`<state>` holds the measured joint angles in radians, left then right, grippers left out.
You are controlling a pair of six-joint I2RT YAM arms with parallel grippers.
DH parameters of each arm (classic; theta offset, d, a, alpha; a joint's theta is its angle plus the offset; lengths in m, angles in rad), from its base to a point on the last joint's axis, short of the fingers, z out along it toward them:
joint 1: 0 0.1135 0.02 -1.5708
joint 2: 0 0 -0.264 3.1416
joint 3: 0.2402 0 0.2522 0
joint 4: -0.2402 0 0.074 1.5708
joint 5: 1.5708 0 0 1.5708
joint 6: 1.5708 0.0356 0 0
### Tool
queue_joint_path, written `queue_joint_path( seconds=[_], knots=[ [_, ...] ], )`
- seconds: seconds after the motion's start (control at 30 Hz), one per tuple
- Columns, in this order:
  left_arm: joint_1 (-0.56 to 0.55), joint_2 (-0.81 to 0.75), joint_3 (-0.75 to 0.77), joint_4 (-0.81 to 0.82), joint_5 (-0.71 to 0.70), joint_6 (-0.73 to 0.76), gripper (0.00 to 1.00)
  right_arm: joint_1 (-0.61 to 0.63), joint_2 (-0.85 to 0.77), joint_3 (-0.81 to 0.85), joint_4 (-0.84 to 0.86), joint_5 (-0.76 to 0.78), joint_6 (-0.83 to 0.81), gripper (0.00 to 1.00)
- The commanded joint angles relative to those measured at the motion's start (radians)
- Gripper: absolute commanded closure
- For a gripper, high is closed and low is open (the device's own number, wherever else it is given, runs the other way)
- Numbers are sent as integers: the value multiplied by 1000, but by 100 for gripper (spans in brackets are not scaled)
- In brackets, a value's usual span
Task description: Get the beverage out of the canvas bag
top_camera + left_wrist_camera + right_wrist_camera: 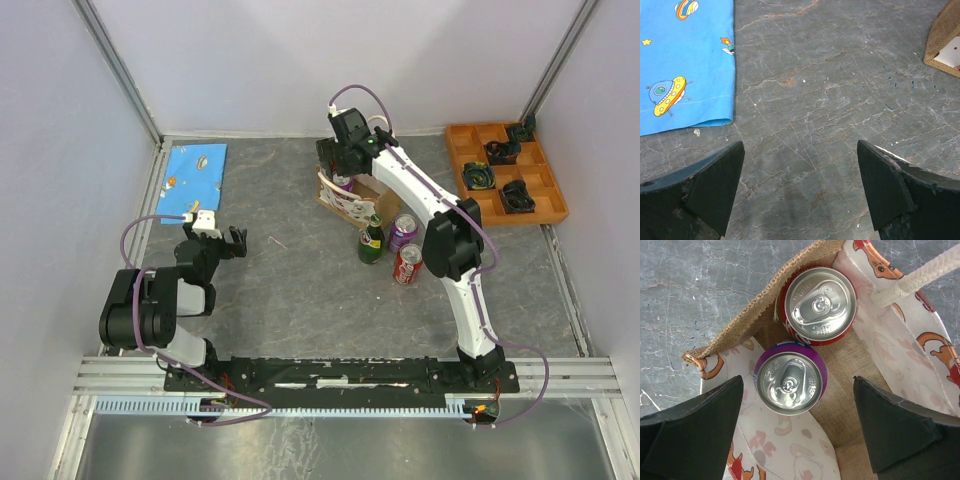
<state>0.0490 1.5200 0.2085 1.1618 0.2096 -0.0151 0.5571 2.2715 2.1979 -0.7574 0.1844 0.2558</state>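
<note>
The canvas bag [352, 203] stands open at the table's middle back. Its burlap wall [740, 330] and patterned lining show from above in the right wrist view. Inside it stand two beverage cans, a purple one [790, 383] and a red one [817, 305], both upright and touching. My right gripper [797, 390] hangs open over the bag mouth [333, 165], its fingers wide on either side of the purple can and holding nothing. My left gripper [225, 243] is open above bare table [800, 150], far left of the bag.
Outside the bag, just in front of it, stand a green bottle [372, 240], a purple can [403, 232] and a red can [408, 264]. An orange compartment tray [505, 172] sits back right. A blue patterned cloth [193, 178] lies back left. A white bag handle [920, 277] rises beside the red can.
</note>
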Motion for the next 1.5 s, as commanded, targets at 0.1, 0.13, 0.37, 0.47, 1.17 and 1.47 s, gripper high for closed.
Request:
queue_joint_path(
  seconds=[0.1,0.13,0.37,0.47,1.17,1.47],
  knots=[
    [3,2,7,59,-17,16,1,0,27,39,-6,-60,27,1],
    [3,3,8,60,-18,15,1,1,30,38,-10,-61,28,1],
    [3,2,8,61,-18,15,1,4,51,21,-33,-40,20,4],
    [3,2,8,60,-18,15,1,6,60,17,-43,-19,13,6],
    [2,2,8,60,-18,15,1,-12,74,60,-27,80,-46,100],
    [3,3,7,58,-17,15,1,-13,-85,98,73,84,-107,100]
  ],
)
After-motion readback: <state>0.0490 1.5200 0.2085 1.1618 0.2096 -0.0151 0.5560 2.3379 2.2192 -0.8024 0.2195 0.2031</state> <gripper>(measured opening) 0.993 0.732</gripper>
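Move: The purple can in the canvas bag is almost straight below the open right hand: about 1 cm back, centred left to right, its middle roughly 8 cm down. The red can in the bag stands about 7 cm farther out than the purple can. The green bottle is about 12 cm back and 6 cm right of the hand, and the purple can outside is 11 cm back and 13 cm right. From the left hand, the can in the bag is some 12 cm ahead and 23 cm right. The right fingers close on the purple can in the bag, pinching it near its top from both sides, after the hand sinks about 4 cm over it with its fingers tipping some 5 degrees steeper. The grip is then kept while the hand eases about 1 cm to the right and starts up by about half a centimetre, rolling slightly. ##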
